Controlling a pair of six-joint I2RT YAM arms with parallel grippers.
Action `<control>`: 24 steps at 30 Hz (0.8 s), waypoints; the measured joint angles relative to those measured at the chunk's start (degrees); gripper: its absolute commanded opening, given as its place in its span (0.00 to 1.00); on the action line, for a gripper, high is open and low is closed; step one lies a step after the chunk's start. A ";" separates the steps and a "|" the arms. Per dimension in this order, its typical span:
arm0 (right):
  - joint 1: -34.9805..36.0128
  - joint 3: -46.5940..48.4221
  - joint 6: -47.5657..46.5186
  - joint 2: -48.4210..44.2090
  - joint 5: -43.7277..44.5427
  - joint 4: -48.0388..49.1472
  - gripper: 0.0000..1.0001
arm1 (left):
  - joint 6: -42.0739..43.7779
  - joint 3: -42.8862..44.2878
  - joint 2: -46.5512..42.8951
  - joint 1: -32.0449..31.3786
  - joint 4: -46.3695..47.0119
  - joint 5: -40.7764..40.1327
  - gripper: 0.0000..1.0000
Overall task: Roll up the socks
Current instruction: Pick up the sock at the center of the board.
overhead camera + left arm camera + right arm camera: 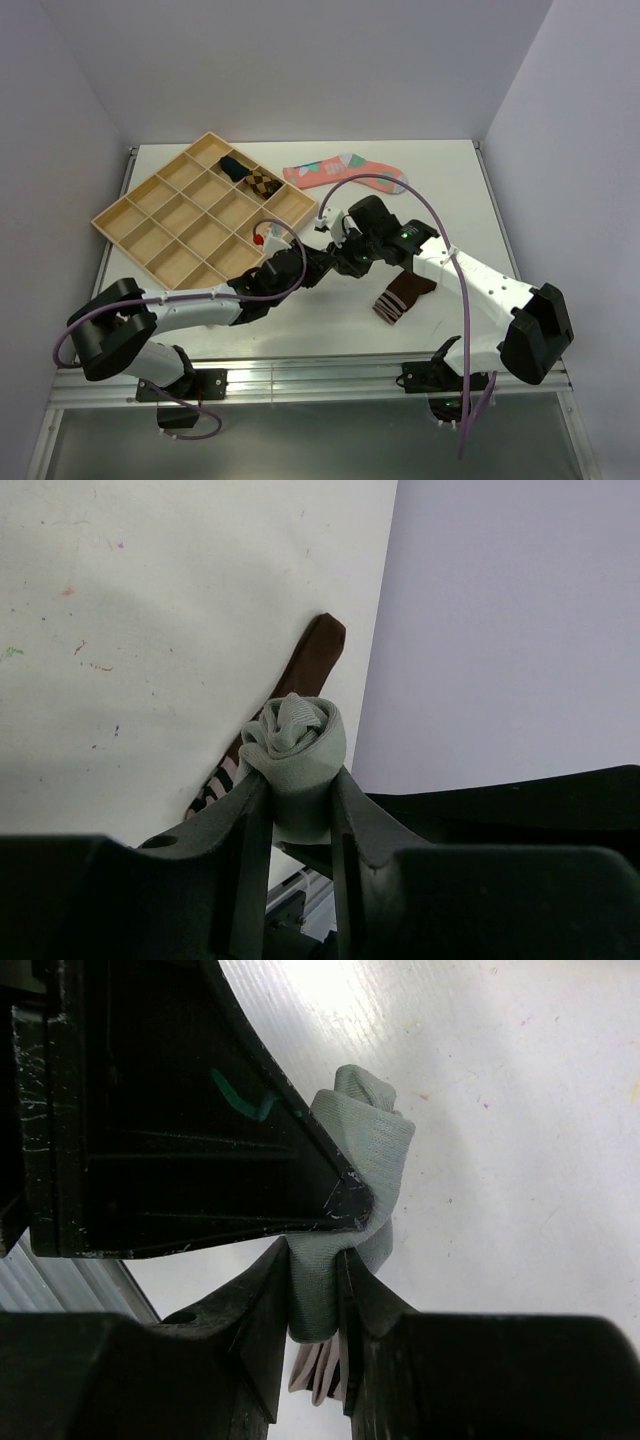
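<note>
Both grippers hold the grey sock [296,742], a rolled bundle lifted above the table. In the left wrist view my left gripper [300,805] is shut on the roll, one finger pressing each side. My right gripper [316,1295] pinches a fold of the same grey sock [372,1138], with the left gripper's dark finger [200,1110] just above it. In the top view the left gripper [322,259] and right gripper [346,254] meet mid-table, hiding the grey sock. The brown sock [403,295] with its white-striped cuff lies flat under the right arm, also visible as the brown sock [312,660].
A wooden compartment tray [150,225] sits at the back left, with a dark rolled sock [235,168] and a checkered rolled sock [262,183] in its far cells. A pink patterned sock [345,172] lies at the back centre. The table's right edge [385,630] is close.
</note>
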 measured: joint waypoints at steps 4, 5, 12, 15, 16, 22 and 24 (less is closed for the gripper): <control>-0.02 -0.15 -0.13 -0.02 0.42 -0.04 0.05 | 1.16 0.59 0.39 0.13 -0.39 0.39 0.00; -0.04 -0.22 -0.22 -0.04 0.42 -0.02 0.08 | 1.51 0.63 0.39 0.13 -0.46 0.44 0.00; 0.02 -0.31 -0.20 -0.61 1.16 -0.11 0.45 | 3.21 1.25 0.39 0.17 -0.94 0.46 0.00; 0.31 -0.28 -0.02 -1.97 1.25 -0.37 0.52 | 4.37 1.33 0.39 0.72 -0.98 0.04 0.00; 0.48 -0.28 -0.02 -2.58 1.27 -0.44 0.55 | 4.66 1.33 0.39 0.87 -0.98 -0.13 0.00; 0.68 -0.28 0.00 -6.25 3.48 -1.22 0.62 | 7.02 1.36 0.24 2.29 -0.98 -0.52 0.00; 0.17 -0.28 -0.09 -7.58 3.93 -1.60 0.63 | 7.98 1.36 -0.20 3.45 -1.11 -0.31 0.00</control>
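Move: The rolled grey sock is still gripped by both hands. Its middle is about 3 cm to the right gripper's left and 1 cm ahead, at finger height. From the left gripper, the tray's empty right-corner compartment lies some 21 cm ahead, 12 cm left and 14 cm down; the checkered sock is 28 cm ahead and 20 cm left, the pink socks 32 cm ahead and 5 cm right. The brown sock is level with the right gripper, about 18 cm to its right. Open the right gripper to about twice its gap so it lets go of the grey sock, and lift it clear by some 3 cm, easing right, away from the sock and the left fingers. Keep the left fingers shut on the sock throughout; once the right ones open, start carrying it forward and left, about 3 cm, towards the tray's right corner, rolling the wrist slightly. ##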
